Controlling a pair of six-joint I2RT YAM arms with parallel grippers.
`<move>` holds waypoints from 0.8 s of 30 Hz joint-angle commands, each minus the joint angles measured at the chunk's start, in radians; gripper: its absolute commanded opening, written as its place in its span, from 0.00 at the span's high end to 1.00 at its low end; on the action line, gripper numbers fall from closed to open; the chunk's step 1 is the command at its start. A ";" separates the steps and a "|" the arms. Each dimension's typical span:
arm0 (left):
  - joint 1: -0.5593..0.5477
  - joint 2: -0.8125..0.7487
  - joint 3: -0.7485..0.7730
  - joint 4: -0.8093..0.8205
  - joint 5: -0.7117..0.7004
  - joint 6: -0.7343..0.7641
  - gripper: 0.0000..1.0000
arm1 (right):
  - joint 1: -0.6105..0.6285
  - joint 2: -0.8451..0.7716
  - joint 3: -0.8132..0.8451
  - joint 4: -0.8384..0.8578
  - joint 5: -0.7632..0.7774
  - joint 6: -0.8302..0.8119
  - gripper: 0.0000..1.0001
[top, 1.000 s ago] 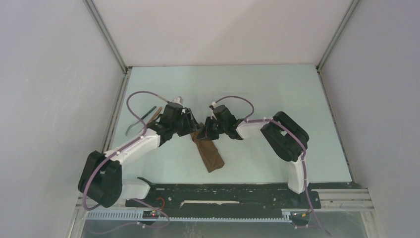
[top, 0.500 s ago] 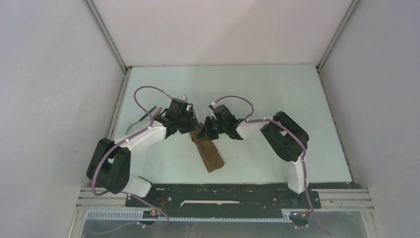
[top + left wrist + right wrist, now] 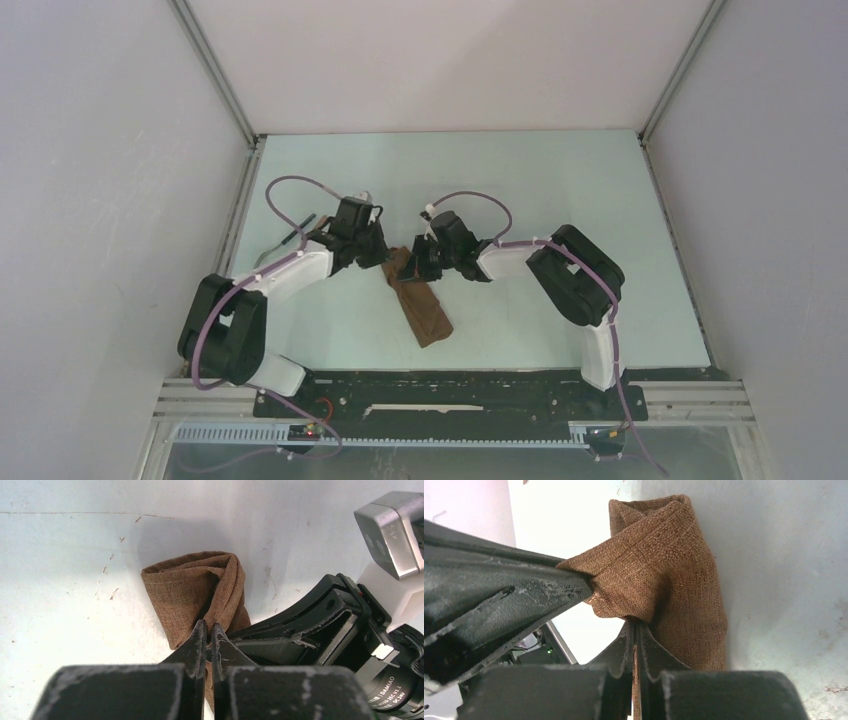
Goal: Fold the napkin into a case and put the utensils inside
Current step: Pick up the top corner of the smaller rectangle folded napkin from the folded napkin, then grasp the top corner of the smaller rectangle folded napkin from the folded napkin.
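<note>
The dark brown napkin (image 3: 424, 308) lies as a narrow folded case slanting toward the near edge. Its far end is bunched up (image 3: 195, 587) between both grippers. My left gripper (image 3: 210, 630) is shut on a fold of that end from the left (image 3: 388, 258). My right gripper (image 3: 636, 629) is shut on the cloth (image 3: 674, 575) from the right (image 3: 411, 265). A black left finger (image 3: 504, 592) shows pinching a corner of the cloth. Two thin utensils, one dark and one brown, lie left of the left arm, partly hidden, and I cannot tell the pieces apart.
Grey enclosure walls stand close on the left (image 3: 120, 200), right (image 3: 760, 200) and back. Purple cables (image 3: 290, 190) loop above both wrists. The right wrist's camera housing (image 3: 395, 535) sits close beside my left fingers. The black base rail (image 3: 450, 385) runs along the near edge.
My left gripper has shut on the napkin's far end, and its arm has drawn in toward the cloth. The right gripper has kept its hold without moving.
</note>
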 commanded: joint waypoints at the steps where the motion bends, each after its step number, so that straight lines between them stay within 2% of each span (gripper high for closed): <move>1: 0.062 0.005 -0.004 0.067 0.100 -0.038 0.99 | 0.011 -0.076 -0.003 -0.020 0.059 -0.110 0.88; 6: 0.129 0.012 -0.060 0.144 0.230 -0.103 1.00 | 0.030 -0.134 -0.003 -0.038 0.131 -0.231 0.69; 10: 0.159 -0.001 -0.087 0.166 0.263 -0.123 1.00 | 0.037 -0.167 -0.004 -0.021 0.162 -0.302 0.51; 12: 0.170 0.001 -0.093 0.182 0.288 -0.138 1.00 | 0.035 -0.167 -0.002 -0.008 0.158 -0.324 0.46; 17: 0.184 0.019 -0.100 0.207 0.329 -0.166 1.00 | 0.042 -0.141 0.012 0.011 0.167 -0.377 0.43; 24: 0.203 0.014 -0.111 0.223 0.359 -0.190 1.00 | 0.078 -0.100 0.053 -0.006 0.239 -0.445 0.46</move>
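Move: Each hand already pinches the lifted layer at the napkin's top end, with the left fingers right at its corner. That corner lies some 2 cm ahead and 3 cm left of the right hand, about 1 cm higher. From the left hand, the folded strip's far edge is about 3 cm ahead and 2 cm right, slightly below, while its near end is roughly 16 cm back, 10 cm right and 3 cm down. The dark-handled utensil lies about 19 cm to the left hand's left, 4 cm ahead and 3 cm lower. The right hand lets go of the napkin's lifted layer, opening to a little over half and drawing up about 4 cm with some 2 cm forward, its wrist turning about 25 degrees so the fingers point more steeply down. Meanwhile the left keeps its pinch on the corner, edging a centimetre or so left and down and then largely back, as its wrist rolls about 20 degrees and swings the fingertips to point more to the right. ##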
